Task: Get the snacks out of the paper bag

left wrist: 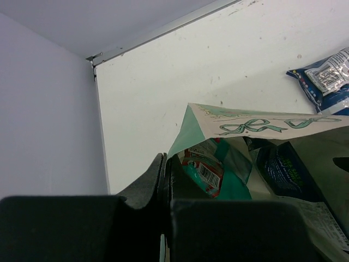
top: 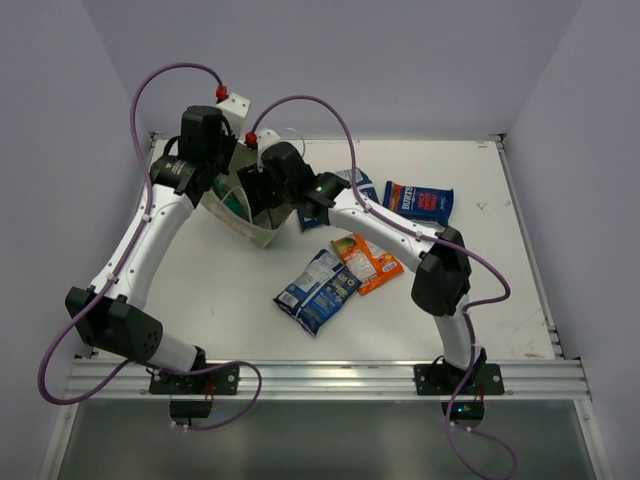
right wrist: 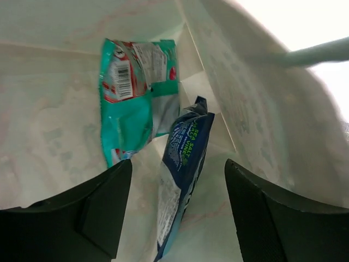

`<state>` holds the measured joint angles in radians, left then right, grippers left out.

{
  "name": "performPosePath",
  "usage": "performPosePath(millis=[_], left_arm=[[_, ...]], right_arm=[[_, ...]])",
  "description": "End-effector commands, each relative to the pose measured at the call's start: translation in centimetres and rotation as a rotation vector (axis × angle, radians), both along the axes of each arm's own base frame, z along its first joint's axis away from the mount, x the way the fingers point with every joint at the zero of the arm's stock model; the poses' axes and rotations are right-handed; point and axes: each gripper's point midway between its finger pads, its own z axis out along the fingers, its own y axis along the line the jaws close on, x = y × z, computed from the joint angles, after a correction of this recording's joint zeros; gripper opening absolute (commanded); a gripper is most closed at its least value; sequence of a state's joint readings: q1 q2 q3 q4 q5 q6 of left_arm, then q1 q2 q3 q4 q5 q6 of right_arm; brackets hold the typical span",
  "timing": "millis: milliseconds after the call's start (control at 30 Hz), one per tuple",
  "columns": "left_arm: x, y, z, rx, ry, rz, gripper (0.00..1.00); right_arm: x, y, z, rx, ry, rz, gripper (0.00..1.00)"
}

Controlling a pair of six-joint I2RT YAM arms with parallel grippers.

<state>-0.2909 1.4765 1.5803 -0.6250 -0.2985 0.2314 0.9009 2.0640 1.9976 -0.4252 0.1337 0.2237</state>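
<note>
The paper bag (top: 243,218) stands open at the back left. My left gripper (top: 224,188) is shut on the bag's back-left rim; in the left wrist view its jaws (left wrist: 164,166) pinch the paper edge (left wrist: 262,123). My right gripper (top: 262,192) reaches into the bag, open (right wrist: 177,169). A teal-green packet (right wrist: 131,103) and a dark blue packet (right wrist: 182,164) lie inside, the blue one between my right fingers, not gripped. On the table lie a blue packet with a red patch (top: 420,200), an orange one (top: 367,262), a blue-and-white one (top: 318,290) and another blue one (top: 352,180), partly hidden by the right arm.
The white table's back rail (top: 420,137) and left wall corner (left wrist: 95,60) lie close behind the bag. The right arm's elbow (top: 440,275) hangs over the table right of the packets. A blue packet (left wrist: 327,82) lies just past the bag's rim.
</note>
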Motion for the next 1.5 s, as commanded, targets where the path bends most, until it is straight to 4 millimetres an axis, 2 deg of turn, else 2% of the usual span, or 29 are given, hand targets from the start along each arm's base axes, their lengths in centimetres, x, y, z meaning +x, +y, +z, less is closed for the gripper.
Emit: performPosePath(millis=[0,133,233,267,300,367,400,467,500,533,633,667,767,867,900,967,1000,1067,1100,1133,1167,1200,1233,1267,1300,1333,1367,1433,1467], left_arm=[[-0.4,-0.8,4.6,-0.075,-0.122,-0.027,0.0],[-0.7,-1.1,4.6,-0.09,-0.12,-0.044,0.0],[-0.9,-1.2,4.6,-0.099,-0.121,-0.047,0.0],[-0.9,-1.2,4.6,-0.099,-0.121,-0.044,0.0],[-1.0,-1.1,4.6,-0.098,-0.122,-0.039,0.0],[-1.1,-0.7,4.3,-0.087,-0.116,-0.019,0.0],[-1.1,-0.5,4.1,-0.081,-0.115,-0.012,0.0],[-1.2,0.0,3.7,-0.068,-0.11,0.014,0.0],[-1.2,0.2,3.6,-0.065,-0.108,0.021,0.0],[-1.2,0.4,3.6,-0.06,-0.112,0.032,0.0],[-1.3,0.7,3.4,-0.056,-0.109,0.053,0.0],[-1.3,0.8,3.4,-0.056,-0.11,0.058,0.0],[-1.3,0.8,3.4,-0.059,-0.111,0.066,0.0],[-1.2,0.9,3.3,-0.059,-0.11,0.077,0.0],[-1.2,1.0,3.2,-0.057,-0.11,0.081,0.0],[-1.1,1.4,3.5,-0.042,-0.117,0.1,0.0],[-1.1,1.6,3.4,-0.034,-0.117,0.108,0.0],[-1.0,2.1,3.4,-0.018,-0.122,0.134,0.0],[-0.9,2.2,3.3,-0.01,-0.119,0.143,0.0],[-0.8,2.4,3.2,-0.005,-0.118,0.151,0.0],[-0.6,2.3,3.1,-0.003,-0.115,0.154,0.0],[-0.4,2.3,3.2,-0.005,-0.117,0.158,0.0],[-0.3,2.4,3.2,-0.005,-0.117,0.163,0.0],[-0.1,2.3,2.9,-0.003,-0.111,0.163,0.0],[0.0,2.3,3.1,-0.004,-0.116,0.163,0.0],[0.1,2.2,3.3,-0.007,-0.119,0.164,0.0],[0.2,2.2,3.3,-0.007,-0.12,0.162,0.0],[0.4,2.0,3.6,-0.013,-0.129,0.152,0.0],[0.4,1.9,3.7,-0.01,-0.13,0.143,0.0]], right_arm=[[1.3,-0.3,-2.5,-0.018,0.019,-0.069,0.72],[1.0,1.0,-4.4,-0.011,0.06,-0.006,0.71],[0.9,1.8,-5.3,-0.002,0.076,0.03,0.64],[1.0,1.9,-5.4,-0.002,0.076,0.034,0.59],[1.0,1.9,-5.2,0.002,0.072,0.038,0.43],[0.9,2.1,-3.2,0.033,0.031,0.058,0.25],[0.7,2.0,-2.5,0.041,0.019,0.067,0.1],[0.4,1.5,1.9,0.086,-0.05,0.089,0.0],[0.2,1.3,3.4,0.101,-0.076,0.098,0.0],[-0.4,0.7,6.6,0.136,-0.124,0.107,0.0],[-1.4,-0.6,11.4,0.176,-0.22,0.135,0.0],[-2.1,-1.5,14.1,0.209,-0.261,0.138,0.0],[-3.7,-3.4,18.3,0.26,-0.346,0.151,0.0],[-5.3,-4.4,20.4,0.293,-0.376,0.185,0.0],[-6.2,-5.4,22.0,0.316,-0.396,0.19,0.0],[-7.0,-6.6,22.6,0.32,-0.408,0.18,0.0],[-7.9,-8.4,24.6,0.347,-0.441,0.166,0.0],[-8.3,-10.8,25.8,0.374,-0.452,0.124,0.0],[-8.2,-11.9,24.8,0.365,-0.432,0.101,0.0],[-8.5,-15.0,26.6,0.402,-0.46,0.052,0.0],[-8.3,-16.1,24.8,0.409,-0.406,0.015,0.0],[-7.0,-18.9,24.3,0.413,-0.397,-0.063,0.0],[-8.0,-21.4,25.3,0.453,-0.412,-0.103,0.0],[-7.6,-22.6,22.8,0.449,-0.352,-0.157,0.0],[-6.8,-25.2,21.9,0.438,-0.347,-0.237,0.0],[-7.5,-27.3,22.1,0.467,-0.353,-0.299,0.0],[-6.9,-28.8,18.9,0.431,-0.306,-0.368,0.0],[-6.2,-32.4,16.5,0.441,-0.261,-0.489,0.0],[-6.3,-33.4,14.0,0.435,-0.218,-0.523,0.0]])
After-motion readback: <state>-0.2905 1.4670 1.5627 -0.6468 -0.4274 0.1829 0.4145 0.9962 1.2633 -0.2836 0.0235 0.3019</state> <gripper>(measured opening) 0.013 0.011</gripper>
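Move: The open right hand hangs inside the paper bag; the blue crisps stand just under its fingers, about 2 cm ahead, 2 cm left and 9 cm below. The teal packet lies some 6 cm farther left and 2 cm farther out than the crisps, a little lower. A blue packet on the table is about 6 cm ahead and 19 cm right of the hand. From the left hand, pinching the rim, the crisps are roughly 3 cm ahead, 9 cm right, 16 cm below. Right hand dips about 6 cm, pinches the blue crisps, lifts, swings them 30 cm right; left still pinches rim. ##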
